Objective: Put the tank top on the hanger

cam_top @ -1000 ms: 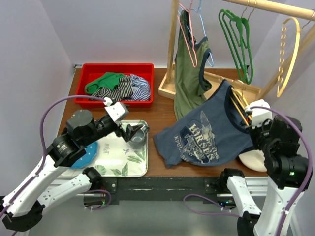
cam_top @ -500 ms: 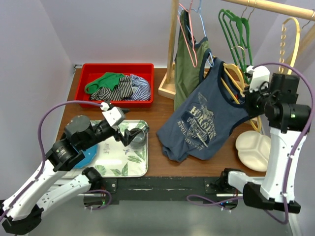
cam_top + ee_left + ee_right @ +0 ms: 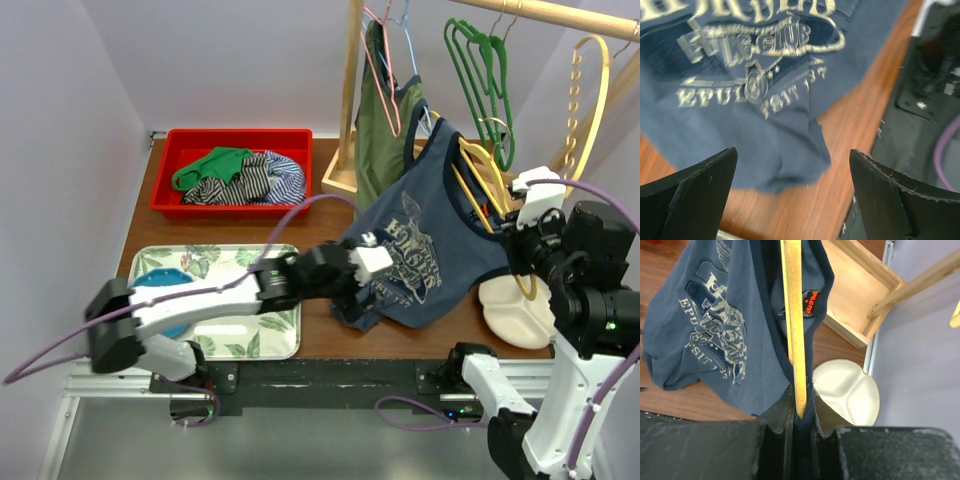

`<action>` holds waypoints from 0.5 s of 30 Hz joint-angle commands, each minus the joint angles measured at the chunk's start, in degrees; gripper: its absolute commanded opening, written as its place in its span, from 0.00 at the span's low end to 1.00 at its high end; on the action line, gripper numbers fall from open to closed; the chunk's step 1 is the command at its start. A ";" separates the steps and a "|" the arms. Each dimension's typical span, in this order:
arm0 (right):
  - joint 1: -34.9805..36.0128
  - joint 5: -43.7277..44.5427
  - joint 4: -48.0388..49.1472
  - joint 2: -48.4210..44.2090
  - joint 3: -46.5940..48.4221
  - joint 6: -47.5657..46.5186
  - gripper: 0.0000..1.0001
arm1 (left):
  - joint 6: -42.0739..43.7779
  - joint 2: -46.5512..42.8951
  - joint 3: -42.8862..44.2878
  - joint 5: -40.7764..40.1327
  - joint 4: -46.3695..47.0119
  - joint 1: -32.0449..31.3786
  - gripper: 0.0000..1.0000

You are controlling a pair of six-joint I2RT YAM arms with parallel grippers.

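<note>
The navy tank top with its pale print hangs slanted, its lower hem bunched on the wooden table. The mustard-yellow hanger sits inside its neck and armhole. My right gripper is shut on the hanger's bar, with the tank top's dark strap fabric wrapped around the bar between the fingers. My left gripper hovers wide open just above the hem. Nothing is between its fingers.
A red bin of clothes stands at the back left and a floral tray at the front left. An olive tank top, green hangers and a holed yellow hanger hang on the rack. A white divided plate lies under my right gripper.
My left arm swung right from the tray to the tank top's hem. My right gripper lifted the hanger and top off the table, then settled slightly lower and to the right.
</note>
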 commanded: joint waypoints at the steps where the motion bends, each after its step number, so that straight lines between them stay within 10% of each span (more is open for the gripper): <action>1: -0.23 0.45 2.57 1.01 -1.94 0.76 0.00 | -0.99 12.14 8.23 -14.81 -4.71 -4.92 1.00; 6: -0.23 0.62 3.01 1.27 -2.74 0.94 0.00 | -4.68 23.17 12.37 -24.49 -10.69 -6.78 0.95; 9: -0.23 0.54 3.10 1.18 -2.74 1.02 0.00 | -5.04 26.16 13.42 -25.91 -11.13 -6.78 0.76; 13: -0.23 0.45 3.36 1.18 -3.18 1.20 0.00 | -5.04 28.62 15.36 -24.60 -12.28 -6.78 0.14; 15: -0.23 0.71 3.54 1.10 -3.61 1.20 0.00 | -4.61 28.02 15.97 -21.28 -11.32 -6.78 0.00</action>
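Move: Fingers open, the left hand hangs about 15 cm above the tank top's lower edge, which lies only a centimetre or so ahead of it. The mug is some 24 cm to this hand's left and 8 cm ahead; the white plate is about 26 cm to its right, nearly level with it, both some 15 cm lower. From the right hand, which already holds the hanger and the tank top's upper end, the lower edge lies about 15 cm left, level in reach and roughly 33 cm below. Down goes the left hand, some 15 cm onto the tank top's lower part beneath the print, swinging a little right and back again while its fingers tilt about 30 degrees to point steeply down. They close late in the descent and pinch the cloth near the lower edge. The right hand keeps its grip on hanger and cloth, sinking a couple of centimetres and easing slightly forward. ##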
